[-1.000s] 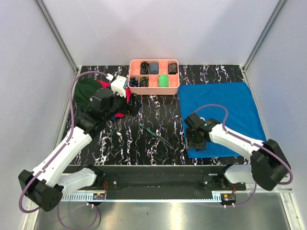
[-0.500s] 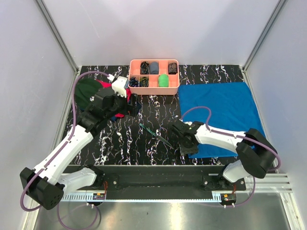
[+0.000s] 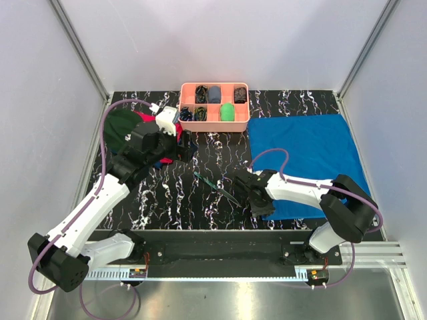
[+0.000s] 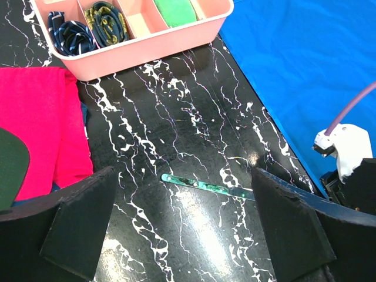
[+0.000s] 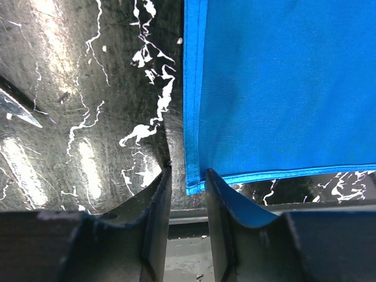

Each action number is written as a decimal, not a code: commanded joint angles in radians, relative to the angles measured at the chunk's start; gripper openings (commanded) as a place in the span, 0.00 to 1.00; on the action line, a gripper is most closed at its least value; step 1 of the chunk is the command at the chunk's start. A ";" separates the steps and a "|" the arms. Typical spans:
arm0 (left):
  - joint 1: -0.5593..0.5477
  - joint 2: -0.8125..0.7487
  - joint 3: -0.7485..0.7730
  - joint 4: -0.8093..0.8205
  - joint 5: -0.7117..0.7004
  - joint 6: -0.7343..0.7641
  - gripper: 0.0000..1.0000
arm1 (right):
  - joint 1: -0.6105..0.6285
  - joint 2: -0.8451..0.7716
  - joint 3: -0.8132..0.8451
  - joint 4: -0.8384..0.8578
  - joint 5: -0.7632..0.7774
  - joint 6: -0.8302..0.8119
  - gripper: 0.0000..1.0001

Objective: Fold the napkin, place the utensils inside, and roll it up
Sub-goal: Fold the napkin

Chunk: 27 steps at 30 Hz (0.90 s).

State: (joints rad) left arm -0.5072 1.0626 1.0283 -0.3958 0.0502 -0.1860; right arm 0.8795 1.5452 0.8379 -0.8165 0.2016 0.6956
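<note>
The bright blue napkin [image 3: 303,157] lies spread flat on the right of the black marbled table. My right gripper [image 3: 260,203] is down at its near-left corner. In the right wrist view the jaws of the right gripper [image 5: 187,173] stand narrowly apart with the napkin [image 5: 282,82] corner between them, and the right finger is against the cloth edge. A slim teal utensil [image 3: 217,187] lies on the table mid-front, also in the left wrist view [image 4: 205,185]. My left gripper [image 3: 183,143] hovers wide open above the table, with nothing between the jaws of the left gripper [image 4: 182,176].
A pink tray [image 3: 213,125] with rolled items stands at the back centre. A red cloth [image 3: 148,119] and a dark green cap [image 3: 120,130] lie at the back left, under the left arm. The table's front edge runs just in front of the right gripper.
My right gripper has slid left along the napkin's near edge to its near-left corner, and its jaws have narrowed. The left arm has hardly moved.
</note>
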 commanded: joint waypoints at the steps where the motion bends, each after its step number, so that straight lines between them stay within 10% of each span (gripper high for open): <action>1: 0.009 -0.004 0.044 0.032 0.031 -0.013 0.99 | 0.016 0.029 0.004 -0.021 0.044 0.033 0.35; 27: 0.010 -0.053 0.041 0.038 0.010 -0.017 0.99 | 0.073 0.041 0.064 0.152 -0.142 0.002 0.00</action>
State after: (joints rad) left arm -0.5014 1.0370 1.0283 -0.3950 0.0608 -0.1944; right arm 0.9031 1.5768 0.8616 -0.8276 0.1658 0.7071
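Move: Between the right hand's open fingertips, barely 1 cm below the hand point, lies the napkin's near-left corner. The napkin's middle is about 17 cm ahead and 16 cm to the right; the teal utensil's middle lies some 9 cm ahead and 12 cm left. From the left hand, hovering wide open, that corner is roughly 15 cm back, 17 cm right and 24 cm down. Closing from about a third open to fully shut, the right fingers, pointing straight down at table level, pinch the napkin's near-left corner while the hand stays almost in place. Once shut, the hand starts to drag the corner about 1 cm left and slightly back, low along the table, without lifting. ##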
